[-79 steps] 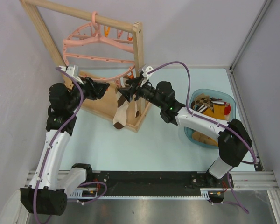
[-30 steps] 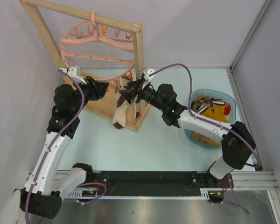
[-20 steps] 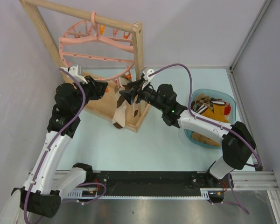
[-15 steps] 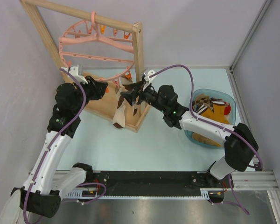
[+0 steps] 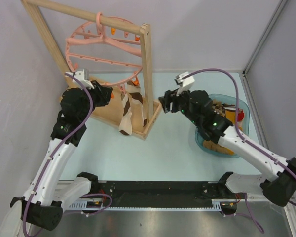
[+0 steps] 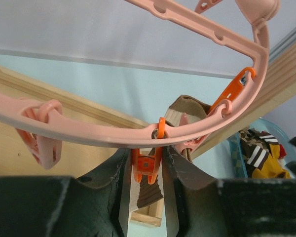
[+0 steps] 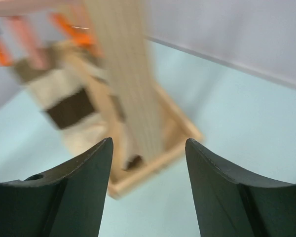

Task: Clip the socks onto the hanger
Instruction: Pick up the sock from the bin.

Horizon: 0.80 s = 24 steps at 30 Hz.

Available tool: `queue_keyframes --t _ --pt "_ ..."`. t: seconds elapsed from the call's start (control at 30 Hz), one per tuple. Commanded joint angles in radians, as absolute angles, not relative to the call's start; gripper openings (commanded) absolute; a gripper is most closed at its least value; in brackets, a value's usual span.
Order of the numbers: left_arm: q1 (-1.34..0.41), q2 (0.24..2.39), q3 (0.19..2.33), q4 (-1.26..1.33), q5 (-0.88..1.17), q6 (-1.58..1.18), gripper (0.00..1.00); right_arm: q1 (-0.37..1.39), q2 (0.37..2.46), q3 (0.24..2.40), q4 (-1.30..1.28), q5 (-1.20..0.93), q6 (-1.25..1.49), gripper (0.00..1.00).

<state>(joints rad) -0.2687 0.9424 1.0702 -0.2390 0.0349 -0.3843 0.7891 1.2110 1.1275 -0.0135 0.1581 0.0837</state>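
The round pink hanger (image 5: 69,49) hangs from the wooden rack's top bar. My left gripper (image 5: 107,93) reaches under its rim (image 6: 89,136) and is shut on an orange clip (image 6: 147,165), one finger pressing each side. A cream-and-brown sock (image 5: 128,111) hangs from a pink clip (image 6: 188,146) just beyond, and shows blurred in the right wrist view (image 7: 64,106). My right gripper (image 5: 164,101) stands open and empty to the right of the rack post, its fingers (image 7: 148,143) wide apart. More socks (image 5: 226,116) lie in the basin.
The wooden rack's post (image 5: 146,64) and base frame (image 5: 138,131) stand between the two grippers. A blue basin (image 5: 200,140) sits at the right under my right arm. Walls close in at the left and the right.
My right gripper has let go of the sock and drawn back to the right of the post. The sock now hangs from the hanger. My left gripper has closed on the orange clip.
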Motion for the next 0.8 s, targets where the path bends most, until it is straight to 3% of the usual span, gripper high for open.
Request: queue_keyframes --t 0.0,0.17,0.37,0.57,0.77 --pt "-0.299 0.942 1.118 -0.255 -0.049 -0.354 0.0 0.655 1.119 1.129 -0.383 0.374 0.152 0.66" --pt "-0.327 0.946 1.138 -0.273 -0.106 -0.351 0.0 0.396 1.103 1.111 -0.537 0.382 0.195 0.66" --pt "-0.344 0.954 1.15 -0.293 -0.123 -0.348 0.0 0.139 1.172 1.063 -0.534 0.287 0.216 0.65" --pt "-0.348 0.959 1.155 -0.299 -0.123 -0.347 0.0 0.057 1.255 0.99 -0.514 0.181 0.202 0.65" --pt "-0.351 0.971 1.155 -0.29 -0.107 -0.356 0.0 0.061 1.206 0.858 -0.534 0.129 0.294 0.63"
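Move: The yellow sock with the striped cuff, lying in the bin, is about 30 cm to the right hand's right, 3 cm farther out and some 29 cm below. Around it in the bin, the red sock is 40 cm right and 6 cm ahead of the hand, the patterned brown socks 28 cm right and 13 cm ahead. The wooden post stands 5 cm ahead, 7 cm left. From the left hand, the yellow sock is 52 cm right, about level. Swing the right gripper away from the post, nearly 30 cm to the right, then let the path steepen into a drop of about 20 cm over the bin towards the yellow sock. Turn the wrist clockwise and tip the fingers well down on the way, keeping them open and still short of the pile. Hold the left gripper in place, still pinching the orange clip at the hanger. ##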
